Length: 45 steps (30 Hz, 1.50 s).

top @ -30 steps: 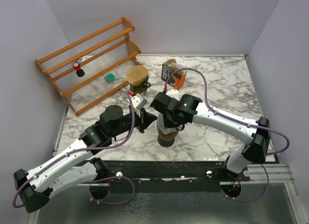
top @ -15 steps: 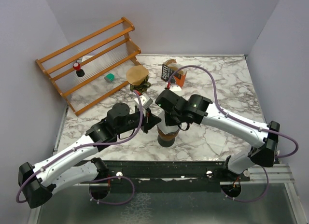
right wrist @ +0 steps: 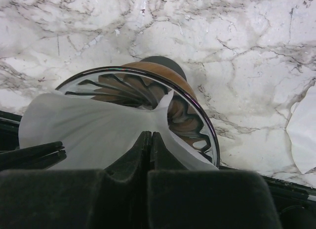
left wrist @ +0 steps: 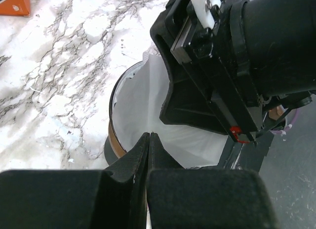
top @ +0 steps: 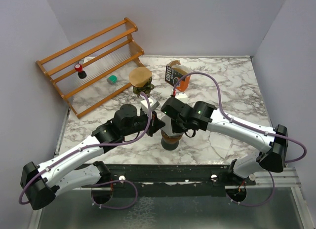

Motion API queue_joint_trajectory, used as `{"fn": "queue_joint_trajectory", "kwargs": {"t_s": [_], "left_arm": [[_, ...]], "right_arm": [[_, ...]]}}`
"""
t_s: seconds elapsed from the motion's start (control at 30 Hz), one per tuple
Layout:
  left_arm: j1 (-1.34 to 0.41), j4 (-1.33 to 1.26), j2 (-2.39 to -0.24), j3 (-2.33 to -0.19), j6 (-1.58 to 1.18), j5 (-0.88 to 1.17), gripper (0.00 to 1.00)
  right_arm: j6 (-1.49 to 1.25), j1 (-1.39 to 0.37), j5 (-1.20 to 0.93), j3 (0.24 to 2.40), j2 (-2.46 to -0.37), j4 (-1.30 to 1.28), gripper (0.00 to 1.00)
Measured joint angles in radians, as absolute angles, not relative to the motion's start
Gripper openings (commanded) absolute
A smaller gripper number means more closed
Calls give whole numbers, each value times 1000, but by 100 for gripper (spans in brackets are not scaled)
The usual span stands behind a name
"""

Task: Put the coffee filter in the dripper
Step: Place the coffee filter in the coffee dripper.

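Note:
The white coffee filter [right wrist: 94,128] lies spread in the glass dripper [right wrist: 195,118], which has brown ribs and a dark base. My right gripper [right wrist: 151,135] is shut, pinching a fold of the filter at the near rim. My left gripper [left wrist: 149,135] is also shut, with its tips on a crease of the filter [left wrist: 148,91] and paper showing between the fingers. In the top view both grippers meet over the dripper [top: 171,139], the left gripper [top: 159,121] beside the right gripper [top: 173,124], and they hide most of it.
A wooden rack [top: 94,61] stands at the back left with a red-and-black item [top: 79,70] and a green item [top: 112,79]. A second dripper with a brown filter [top: 140,77] and an orange coffee box [top: 177,76] stand behind. A loose white filter [right wrist: 303,130] lies on the marble.
My left gripper has moved down a little at the dripper, still close against the right gripper. The right arm's wrist has shifted slightly right over the dripper. Both stayed shut.

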State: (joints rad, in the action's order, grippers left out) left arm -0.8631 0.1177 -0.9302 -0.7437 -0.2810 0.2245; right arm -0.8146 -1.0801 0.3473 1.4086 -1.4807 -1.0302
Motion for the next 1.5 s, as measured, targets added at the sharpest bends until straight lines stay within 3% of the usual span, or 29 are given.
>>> {"fn": "queue_joint_trajectory", "kwargs": {"t_s": [0.73,1.1,1.33,1.5], "left_arm": [[-863,133,-945,-745,-280,230,0],[-863,141,-951,-781,-280,247,7],[-863,162,-950,-820,-275,242,19],[-863,166,-905,-830,-281,204,36]], "right_arm": [[-813,-1080,348,1402,-1481,-1013,0],[-799,-1080,363,1434,-1439,-1011,1],[-776,-1080,379,1435,-1415,-1000,1],[-745,-1080,409,1439,-1388,-977,2]]}}
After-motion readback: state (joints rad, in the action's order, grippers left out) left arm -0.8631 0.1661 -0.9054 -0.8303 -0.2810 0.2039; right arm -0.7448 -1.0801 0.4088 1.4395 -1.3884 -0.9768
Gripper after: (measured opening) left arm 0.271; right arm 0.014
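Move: The coffee filter's middle lies about 3 cm right of the left hand and 4 below it, and 2 cm left of the right hand at nearly its height. The dripper holding it stands beneath: 4 cm right of the left hand and 6 lower, 2 cm left of the right hand and some 2 lower. A loose white sheet lies on the table roughly 22 cm right of the right hand, 1 cm nearer the base, 13 below. Hold both closed grippers at the filter, the left at its left side and the right down inside it, letting each settle scarcely 1 cm lower and stay there briefly. Then lift both straight up off the filter, each about 5 cm; part the left fingers to roughly a quarter on the way, and keep the right ones shut while tilting them some 10 degrees towards forward. ##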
